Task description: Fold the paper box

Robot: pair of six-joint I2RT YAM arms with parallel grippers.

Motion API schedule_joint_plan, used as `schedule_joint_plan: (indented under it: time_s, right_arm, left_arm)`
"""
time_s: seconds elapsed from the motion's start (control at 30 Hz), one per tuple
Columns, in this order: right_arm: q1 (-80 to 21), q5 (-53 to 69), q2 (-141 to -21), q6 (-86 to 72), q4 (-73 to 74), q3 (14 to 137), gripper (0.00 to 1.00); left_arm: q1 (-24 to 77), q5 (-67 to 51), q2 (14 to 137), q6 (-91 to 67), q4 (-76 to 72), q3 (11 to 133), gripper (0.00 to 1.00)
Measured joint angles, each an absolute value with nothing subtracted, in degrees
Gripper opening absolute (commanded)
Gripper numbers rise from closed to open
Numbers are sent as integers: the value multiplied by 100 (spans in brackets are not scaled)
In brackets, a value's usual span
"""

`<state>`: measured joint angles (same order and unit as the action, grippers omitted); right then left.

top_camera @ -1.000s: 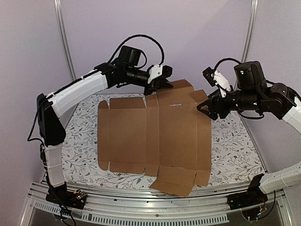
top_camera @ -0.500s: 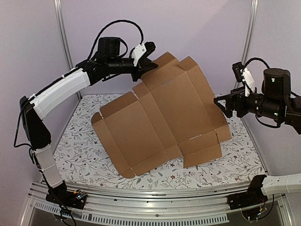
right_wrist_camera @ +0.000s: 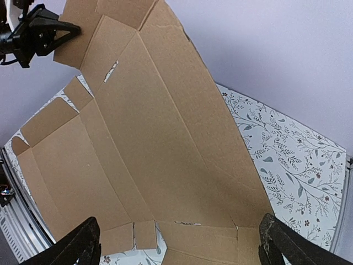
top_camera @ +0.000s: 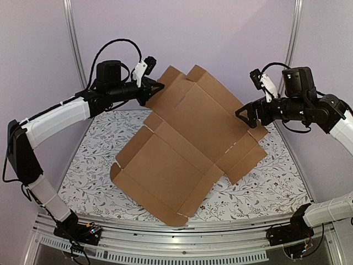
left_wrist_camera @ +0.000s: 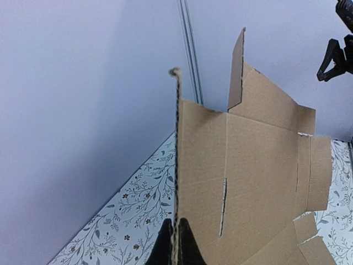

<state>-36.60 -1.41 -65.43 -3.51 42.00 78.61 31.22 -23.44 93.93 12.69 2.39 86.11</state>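
Observation:
The paper box is a flat brown die-cut cardboard sheet with flaps and slots. It hangs tilted and turned diagonally, its high end at the back and its low corner near the table's front edge. My left gripper is shut on the sheet's top left edge, and the left wrist view shows the fingers pinching the cardboard edge-on. My right gripper stands wide open at the sheet's right edge. In the right wrist view its fingers straddle the sheet without touching it.
A floral cloth covers the table. Two metal posts rise at the back corners against a pale wall. An aluminium rail runs along the near edge between the arm bases.
The sheet was square to the table a second ago, its far edge already held up. My left gripper lifted that edge a little higher and swung left, turning it. My right gripper opened wide, pulled right, then came back to the sheet's right edge.

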Motion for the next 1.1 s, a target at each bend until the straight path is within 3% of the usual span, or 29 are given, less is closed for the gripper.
schedule_joint_plan:
  time_s: [0.4,0.63,0.9,1.1]
  right_arm:
    - [-2460,1614,-8001,336,4156,8847,97]
    - [-1914,2453,-8858,860,4338,9319,90]
    - [-1863,3094,-9349,1570,4851,9620,76]
    - [-1863,3404,-9666,1973,5057,9627,71]
  left_arm:
    - [2912,-2300,8473,528,-821,6960,0]
    - [2912,-2171,8123,202,-1162,6051,0]
    - [2912,-1975,7575,-123,-1463,5251,0]
    - [2912,-1909,7229,-469,-1769,4591,0]
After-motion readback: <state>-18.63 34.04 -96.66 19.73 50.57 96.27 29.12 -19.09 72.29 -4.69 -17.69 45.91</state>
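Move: The left gripper already pinches the box's left end, and the box hangs open between the arms. Its far right corner, which the open right gripper is after, lies about 9 cm ahead of that hand, 2 cm to its right and 8 below; from the left gripper it is some 40 cm right, 5 back and 10 below. The right end flap hangs roughly 18 cm under the right hand, 1 cm ahead. The big near panel's middle lies about 33 cm left of that hand, 2 ahead and 23 below. Push the open right gripper forward about 10 cm to the box's far right edge, then sink it some 8 cm, swinging its fingers left and tipping them down while they narrow around the edge without shutting. Meanwhile keep the left pinch and carry the box's left end down, left and back, tipping that wrist slightly downward. ##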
